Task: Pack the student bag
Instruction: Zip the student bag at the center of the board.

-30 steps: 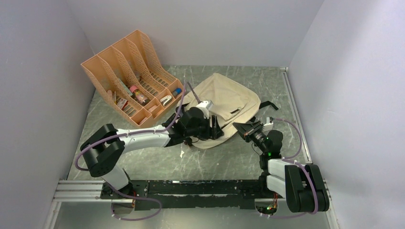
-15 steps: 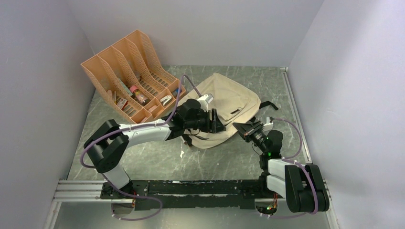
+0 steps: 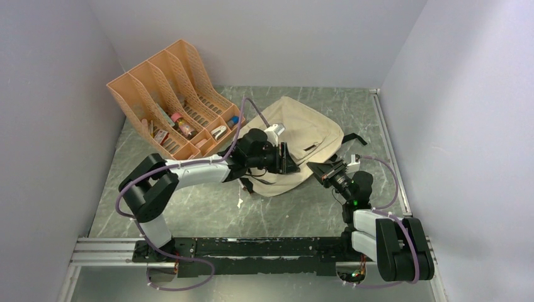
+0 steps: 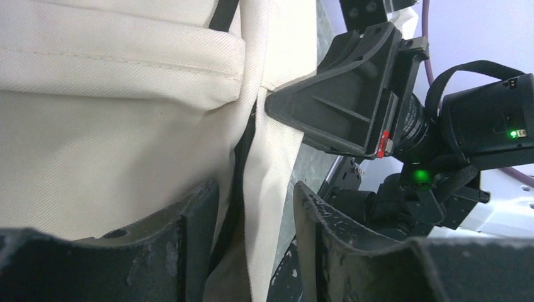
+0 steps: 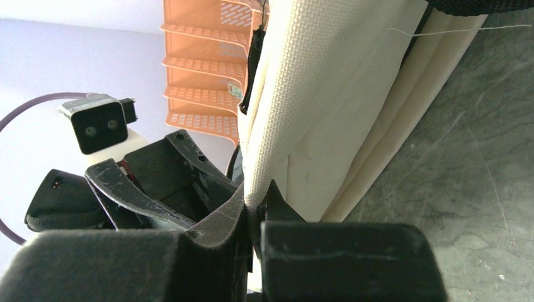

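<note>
The student bag is a cream fabric backpack lying in the middle of the table. My right gripper is shut on its near right edge; in the right wrist view the cream fabric runs down into the closed jaws. My left gripper is at the same edge, facing the right one. Its fingers stand apart, with a fold of the bag and its black zipper line between them. The fold does not fill the gap.
An orange file organizer stands at the back left, with small items in its front slots. A black strap trails off the bag's right side. The two grippers are very close together, the right finger just beyond the left jaws.
The left arm has pushed its gripper a little further right along the bag's edge, and its jaws have narrowed around the fold. The right gripper has kept its grip and place.
</note>
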Available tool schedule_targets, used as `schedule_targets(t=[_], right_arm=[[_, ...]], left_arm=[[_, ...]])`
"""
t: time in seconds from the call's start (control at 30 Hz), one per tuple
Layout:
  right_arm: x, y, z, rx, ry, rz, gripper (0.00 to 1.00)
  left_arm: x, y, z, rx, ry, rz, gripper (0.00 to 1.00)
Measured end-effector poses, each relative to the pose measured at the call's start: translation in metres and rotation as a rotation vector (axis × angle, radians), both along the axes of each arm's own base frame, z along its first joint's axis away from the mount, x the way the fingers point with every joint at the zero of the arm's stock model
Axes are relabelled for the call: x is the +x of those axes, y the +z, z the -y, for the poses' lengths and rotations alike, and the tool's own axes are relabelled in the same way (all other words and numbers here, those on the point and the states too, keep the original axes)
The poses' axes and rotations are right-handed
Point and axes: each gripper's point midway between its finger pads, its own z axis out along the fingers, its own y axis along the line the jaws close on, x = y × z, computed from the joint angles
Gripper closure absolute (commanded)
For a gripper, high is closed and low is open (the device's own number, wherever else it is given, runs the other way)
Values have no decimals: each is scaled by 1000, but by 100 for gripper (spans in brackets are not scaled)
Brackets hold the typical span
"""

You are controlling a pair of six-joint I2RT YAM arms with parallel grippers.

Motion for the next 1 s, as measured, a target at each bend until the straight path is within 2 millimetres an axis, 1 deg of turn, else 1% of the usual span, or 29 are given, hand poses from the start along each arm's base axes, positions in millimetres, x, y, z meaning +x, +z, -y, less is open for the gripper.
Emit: schedule_targets(t=[0.23,0.33,0.57,0.7,0.8,0.83,1.0], right_arm=[[0,-1,0,-1,-1,-2,100],[0,-1,0,-2,-1,-4,100],[0,-2,0,-3,0,-7,100],[0,-2,0,-4,-1,-9,100],[-1,-2,0,-4,0,-7,100],[-1,-2,0,-4,0,-6,100],[0,-1,0,-6,0,-4,100]], left_arm=[[2,9,7,-32,-16,1,59],[3,13,11,-45,-22,4,66],[4,8,14,-43,-28,-5,73],[4,6,14,-40,-28,-8,83],[5,6,14,-40,-26,-9,93],[5,6,13,-40,-26,-9,95],[9,6,11,-41,-15,-11,95]])
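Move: The left gripper hangs half open astride the student bag's zipper edge; the stretch to grip lies about 1 cm ahead and 1 cm to its right, about 1 cm below. The bag corner held by the right gripper is some 4 cm to the left hand's right and 1 cm ahead; a black tab lies about 6 cm ahead, 4 cm right and 4 cm lower. From the right hand, the stretch to grip is about 3 cm left, straight across. Ease the left gripper about 1.5 cm to the right towards the corner in the right gripper, rising slightly over 1 cm and then sinking back a little. Close the left fingers steadily from half open to nearly shut, creeping just under 1 cm forward overall, and pinch the black zipper tape at the bag's edge. Keep the right gripper still and shut on its corner. ##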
